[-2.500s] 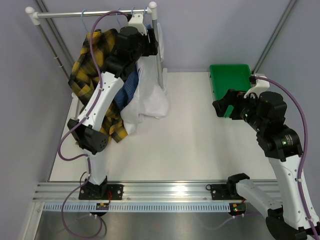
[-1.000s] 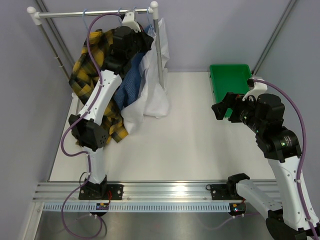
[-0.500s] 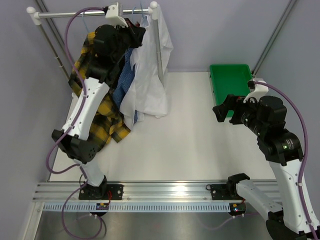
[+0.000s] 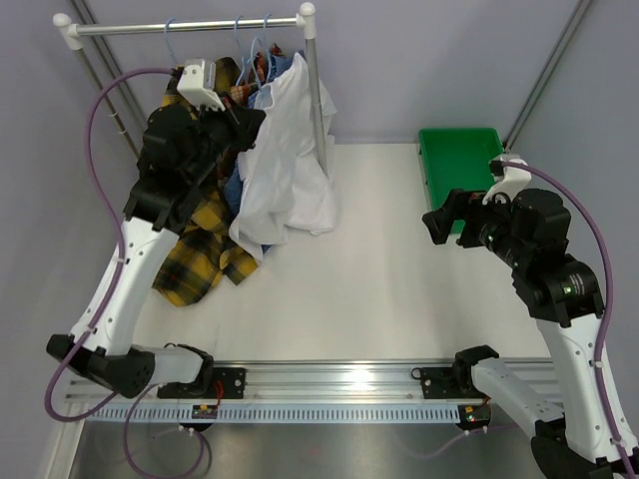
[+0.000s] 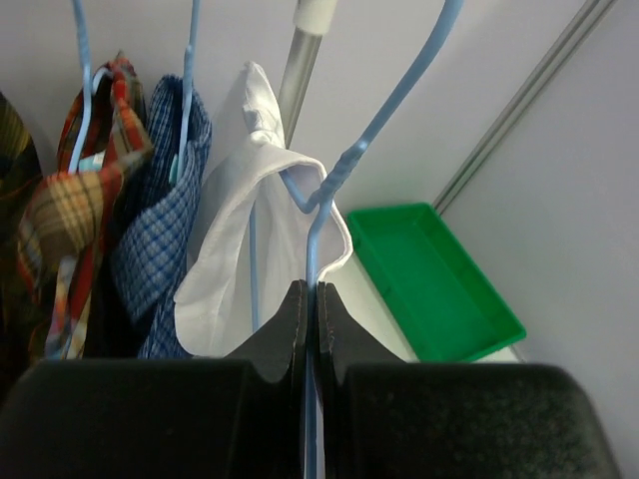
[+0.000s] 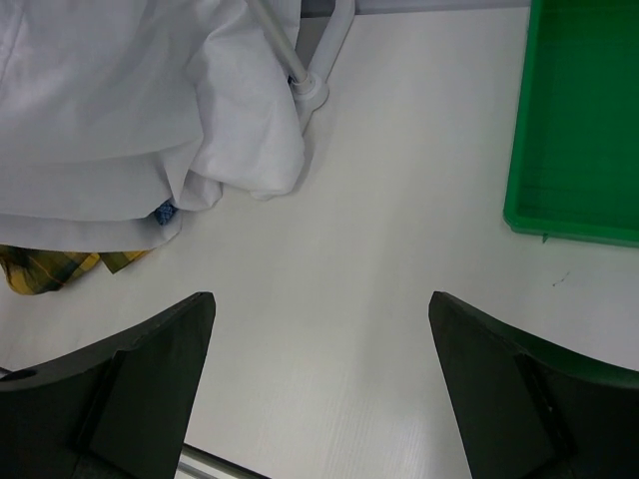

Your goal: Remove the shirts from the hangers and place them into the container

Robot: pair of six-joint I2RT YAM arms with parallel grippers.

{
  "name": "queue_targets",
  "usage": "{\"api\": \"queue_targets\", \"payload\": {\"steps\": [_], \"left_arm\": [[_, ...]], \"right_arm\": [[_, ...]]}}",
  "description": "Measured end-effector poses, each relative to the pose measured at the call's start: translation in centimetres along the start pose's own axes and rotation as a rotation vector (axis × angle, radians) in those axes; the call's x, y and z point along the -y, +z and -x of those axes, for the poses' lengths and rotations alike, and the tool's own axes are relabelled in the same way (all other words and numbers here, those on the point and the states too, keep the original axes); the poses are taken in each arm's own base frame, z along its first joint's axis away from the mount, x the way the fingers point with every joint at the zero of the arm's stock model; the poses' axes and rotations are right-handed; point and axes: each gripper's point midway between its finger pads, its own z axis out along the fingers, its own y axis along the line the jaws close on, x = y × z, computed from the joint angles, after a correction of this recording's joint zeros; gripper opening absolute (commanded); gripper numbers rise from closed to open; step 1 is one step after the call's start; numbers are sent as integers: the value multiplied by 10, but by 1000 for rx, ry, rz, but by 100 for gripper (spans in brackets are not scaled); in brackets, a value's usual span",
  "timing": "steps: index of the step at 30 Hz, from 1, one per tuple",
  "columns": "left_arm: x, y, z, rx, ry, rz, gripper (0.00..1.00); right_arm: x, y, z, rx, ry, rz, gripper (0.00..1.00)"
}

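Note:
My left gripper [image 5: 318, 295] is shut on the thin light-blue wire of a hanger [image 5: 384, 115], whose hook runs out of the top of the view. That hanger carries the white shirt [image 5: 262, 225]. From above, the left gripper [image 4: 252, 118] sits just below the rail at the white shirt's [image 4: 290, 165] collar. Beside it hang the blue check shirt [image 5: 160, 230], the red plaid shirt [image 5: 90, 190] and the yellow-and-black plaid shirt [image 4: 200, 254]. The green container [image 4: 459, 155] lies at the back right. My right gripper [image 4: 446, 218] stands open and empty next to it, over bare table [image 6: 319, 297].
The metal rail [image 4: 190, 27] with white end caps spans the back left, with other hangers [image 4: 240, 28] hooked on it. Its upright post [image 4: 318, 95] stands behind the white shirt, its foot [image 6: 310, 95] on the table. Grey walls close in behind and on both sides.
My left arm has swung left and toward the near side, drawing the hanger and white shirt collar away from the rail's right end. The right arm has barely moved.

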Motion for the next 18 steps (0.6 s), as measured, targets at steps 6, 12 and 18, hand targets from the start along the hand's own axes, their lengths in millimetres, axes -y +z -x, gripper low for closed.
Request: {"api": "queue_targets", "payload": {"steps": [6,12,18], "left_arm": [[5,-61,-27,-70,33,-40,0],[21,-125,-17,-41,74,-96,0],[29,-174,9,7,118,-87,0]], "right_arm": [[-11,4,9,-2,-12,56,100],[-39,6,46,49,-26,175,99],[-53,22,63,56,-31,248,99]]}}
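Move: The left fingers already pinch the blue hanger just below its twisted neck, clear of the rail. The middle of the white shirt hangs about 9 cm ahead of them, 5 cm to the right and 20 cm down. The blue checked shirt is some 14 cm ahead, 1 cm right and 20 cm lower; the rack's right top corner is 19 cm ahead, 12 cm right and 4 cm up. From the empty right hand, the white shirt's middle is about 20 cm ahead, 40 cm left and 5 cm lower. Keeping its pinch on the hanger, the left hand pulls the white shirt back from the rack about 17 cm, drifting left by a third as much and staying nearly level. The right hand, still wide open and touching nothing, rises some 6 cm while easing left and a little forward towards the shirt, turning a good 10 degrees counter-clockwise. ##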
